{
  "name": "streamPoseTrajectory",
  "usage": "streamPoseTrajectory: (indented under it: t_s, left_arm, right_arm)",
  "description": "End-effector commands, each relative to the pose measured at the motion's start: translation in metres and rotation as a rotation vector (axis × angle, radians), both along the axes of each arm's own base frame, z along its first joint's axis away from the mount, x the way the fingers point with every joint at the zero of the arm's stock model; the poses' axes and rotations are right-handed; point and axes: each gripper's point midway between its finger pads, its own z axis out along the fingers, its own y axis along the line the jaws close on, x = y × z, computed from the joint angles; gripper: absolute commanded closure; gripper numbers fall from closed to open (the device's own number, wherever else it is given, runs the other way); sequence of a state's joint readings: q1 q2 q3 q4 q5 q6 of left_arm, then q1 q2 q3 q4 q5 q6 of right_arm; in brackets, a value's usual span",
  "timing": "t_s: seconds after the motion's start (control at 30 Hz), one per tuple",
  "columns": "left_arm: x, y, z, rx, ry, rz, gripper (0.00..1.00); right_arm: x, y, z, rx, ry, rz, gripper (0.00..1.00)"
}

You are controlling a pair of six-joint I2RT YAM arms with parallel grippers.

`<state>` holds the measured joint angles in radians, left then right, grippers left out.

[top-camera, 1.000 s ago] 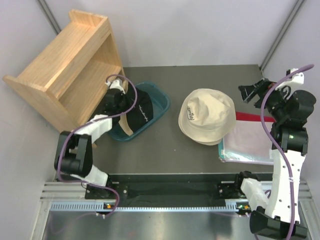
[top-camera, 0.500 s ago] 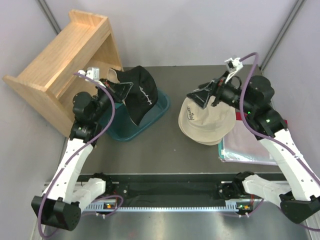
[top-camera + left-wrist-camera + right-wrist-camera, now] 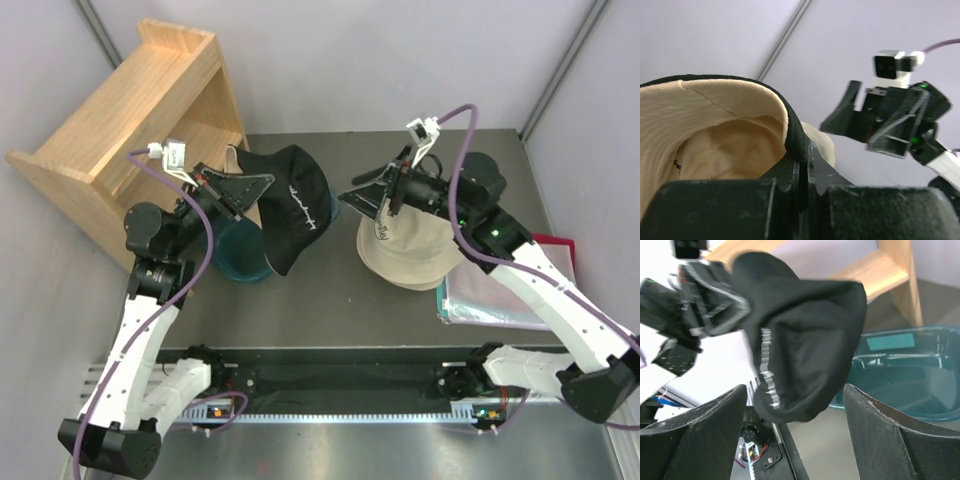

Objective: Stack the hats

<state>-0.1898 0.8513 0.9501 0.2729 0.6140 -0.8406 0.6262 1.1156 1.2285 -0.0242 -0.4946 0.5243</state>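
Observation:
A black hat (image 3: 297, 205) with a cream inside (image 3: 715, 125) hangs in the air, over the teal tub (image 3: 232, 262). My left gripper (image 3: 262, 185) is shut on its brim (image 3: 796, 142). A stack of cream hats (image 3: 420, 245) lies on the table to the right. My right gripper (image 3: 358, 196) hovers over the left edge of that stack, open and pointing at the black hat. In the right wrist view the black hat (image 3: 805, 350) hangs just beyond the two spread fingers (image 3: 900, 435), not touching them.
A wooden shelf (image 3: 130, 130) stands at the back left, next to the tub (image 3: 910, 385). A clear folder with a red edge (image 3: 500, 290) lies at the right, partly under the cream hats. The arms' base rail (image 3: 340, 385) runs along the near edge.
The left arm has lifted the black hat out of the tub. The right arm has swung in from the far right toward the black hat, its jaws narrowing slightly.

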Motion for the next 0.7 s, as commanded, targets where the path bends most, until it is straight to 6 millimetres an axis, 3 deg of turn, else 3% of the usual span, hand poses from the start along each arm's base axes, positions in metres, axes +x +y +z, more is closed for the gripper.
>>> streamPoseTrajectory:
  t_s: [0.0, 0.27, 0.37, 0.4, 0.47, 0.5, 0.57, 0.67]
  left_arm:
    - [-0.036, 0.000, 0.046, -0.050, -0.153, -0.070, 1.00]
    - [-0.047, -0.003, 0.051, -0.056, -0.172, -0.114, 1.00]
    - [-0.047, -0.003, 0.049, -0.054, -0.169, -0.117, 1.00]
    - [-0.046, -0.004, 0.047, -0.051, -0.166, -0.117, 1.00]
    - [-0.044, -0.004, 0.044, -0.049, -0.161, -0.114, 1.00]
    - [-0.044, -0.004, 0.044, -0.047, -0.163, -0.111, 1.00]
    - [-0.042, -0.005, 0.041, -0.044, -0.153, -0.116, 1.00]
    - [-0.038, -0.005, 0.039, -0.041, -0.153, -0.114, 1.00]
  right_arm:
    - [0.004, 0.021, 0.010, 0.030, -0.028, 0.043, 0.24]
    - [0.017, 0.048, 0.001, 0.013, -0.007, 0.073, 0.29]
    - [0.016, 0.053, 0.003, 0.028, -0.010, 0.087, 0.43]
    - [0.017, 0.053, 0.003, 0.032, -0.011, 0.087, 0.57]
    - [0.018, 0.052, 0.006, 0.043, -0.014, 0.076, 0.73]
    - [0.017, 0.050, 0.009, 0.047, -0.023, 0.069, 0.87]
    - [0.020, 0.048, 0.010, 0.047, -0.030, 0.049, 1.00]
    - [0.020, 0.042, 0.012, 0.037, -0.045, 0.019, 1.00]
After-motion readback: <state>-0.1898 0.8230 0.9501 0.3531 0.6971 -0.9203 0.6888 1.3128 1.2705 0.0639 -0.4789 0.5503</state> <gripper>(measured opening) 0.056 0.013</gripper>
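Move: The black hat already hangs from the left gripper, its middle about 4 cm to that hand's right, 2 cm ahead and 6 cm below. From the open right gripper the black hat's middle is some 9 cm left, 2 cm ahead and 6 cm below. The stack of beige hats lies about 12 cm right of the right gripper, 4 cm ahead and 28 cm down; the teal bin is roughly 16 cm left, 15 cm ahead and 38 cm down. Bring the open right gripper about 5 cm left towards the hanging black hat, sinking some 4 cm and reaching slightly forward, then shut the fingers fully at the side of its crown to pinch the cloth, easing up a touch as they close. Meanwhile keep the left gripper's pinch on the brim and draw it back about 3 cm and slightly up, then hold still. ##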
